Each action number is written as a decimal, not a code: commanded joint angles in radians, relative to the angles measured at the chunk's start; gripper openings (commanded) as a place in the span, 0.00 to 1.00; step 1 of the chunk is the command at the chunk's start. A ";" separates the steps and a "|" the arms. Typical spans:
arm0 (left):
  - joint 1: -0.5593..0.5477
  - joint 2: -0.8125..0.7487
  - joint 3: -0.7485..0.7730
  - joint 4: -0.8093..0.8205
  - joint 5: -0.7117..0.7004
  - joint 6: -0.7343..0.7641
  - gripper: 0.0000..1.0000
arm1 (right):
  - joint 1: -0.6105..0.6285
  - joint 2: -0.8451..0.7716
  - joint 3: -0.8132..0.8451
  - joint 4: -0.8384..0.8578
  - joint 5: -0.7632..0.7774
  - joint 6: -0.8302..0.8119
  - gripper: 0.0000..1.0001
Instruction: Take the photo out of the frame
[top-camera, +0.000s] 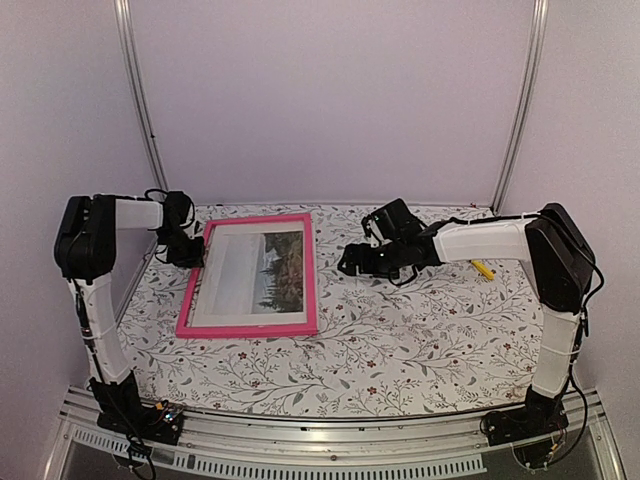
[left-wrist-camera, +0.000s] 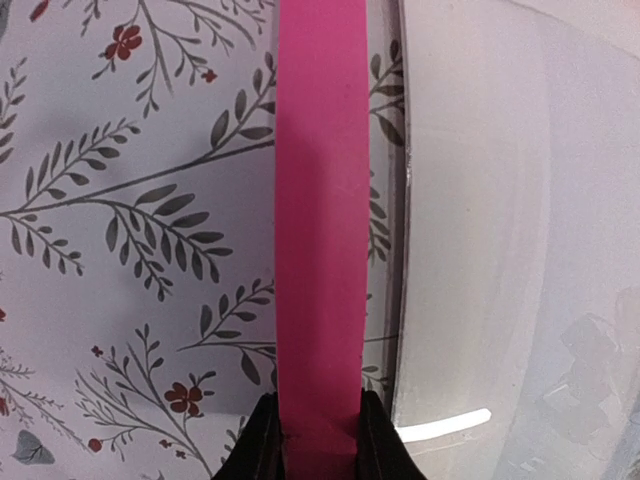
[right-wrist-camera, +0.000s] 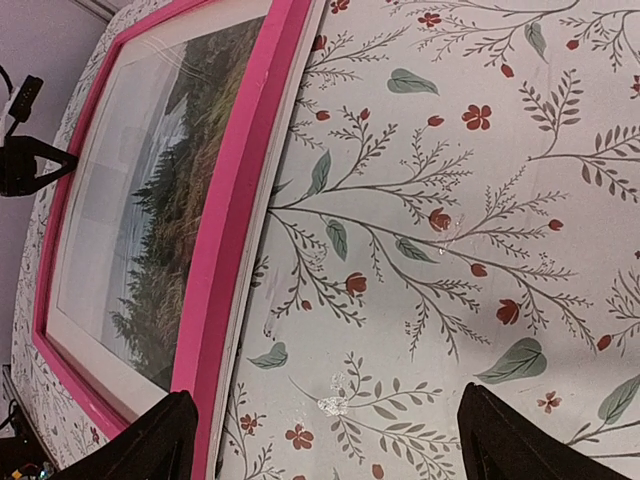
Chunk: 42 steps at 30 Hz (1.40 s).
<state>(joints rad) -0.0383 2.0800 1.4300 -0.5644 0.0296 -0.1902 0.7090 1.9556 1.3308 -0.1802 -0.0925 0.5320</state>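
The pink frame (top-camera: 312, 272) lies face up on the floral tablecloth, left of centre. The photo (top-camera: 256, 275) sits inside it, a white border around dark trees and pale sky. My left gripper (top-camera: 192, 252) is at the frame's left edge. In the left wrist view, that gripper (left-wrist-camera: 320, 425) is shut on the pink bar of the frame (left-wrist-camera: 320, 200), one black finger against each side. My right gripper (top-camera: 352, 264) hovers open over the cloth, just right of the frame. In the right wrist view, that gripper (right-wrist-camera: 330, 425) has bare cloth between its fingers, with the frame (right-wrist-camera: 235, 200) and photo (right-wrist-camera: 150, 210) to its left.
A small yellow object (top-camera: 483, 268) lies on the cloth beside the right forearm. Pale walls with two metal posts (top-camera: 140, 100) close off the back and sides. The floral tablecloth (top-camera: 420, 340) covers the whole table.
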 joint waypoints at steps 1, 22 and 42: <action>-0.014 0.011 0.015 -0.035 -0.027 -0.020 0.02 | 0.005 -0.043 -0.021 -0.002 0.045 -0.023 0.94; -0.064 -0.164 0.034 -0.100 0.068 -0.077 0.00 | 0.006 -0.167 -0.007 -0.038 0.077 -0.039 0.94; -0.473 -0.069 0.265 -0.178 -0.003 -0.465 0.00 | -0.079 -0.364 -0.023 -0.246 0.286 -0.121 0.98</action>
<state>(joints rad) -0.4068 1.9507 1.5738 -0.7322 0.0315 -0.5220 0.6842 1.6367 1.3304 -0.3698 0.1532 0.4431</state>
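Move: Some 20 cm to the right of the left hand and 3 cm back lies the photo, flat with its mat inside the pink frame, whose left bar that hand already pinches; the frame's right bar is about 29 cm to its right and 2 cm back. From the open right hand, the photo is roughly 18 cm left, 4 cm ahead and 9 cm below, with that right bar about 10 cm left and 4 cm ahead. Keeping its pinch on the left bar, the left hand lifts the pink frame about 6 cm off the mat, then sweeps it some 17 cm right across the photo, drawing back slightly and rising a little more at the end. The empty right hand stays open and backs up out of the frame's way, about 12 cm up and 7 cm right, its fingers tipping some 15 degrees outward. ##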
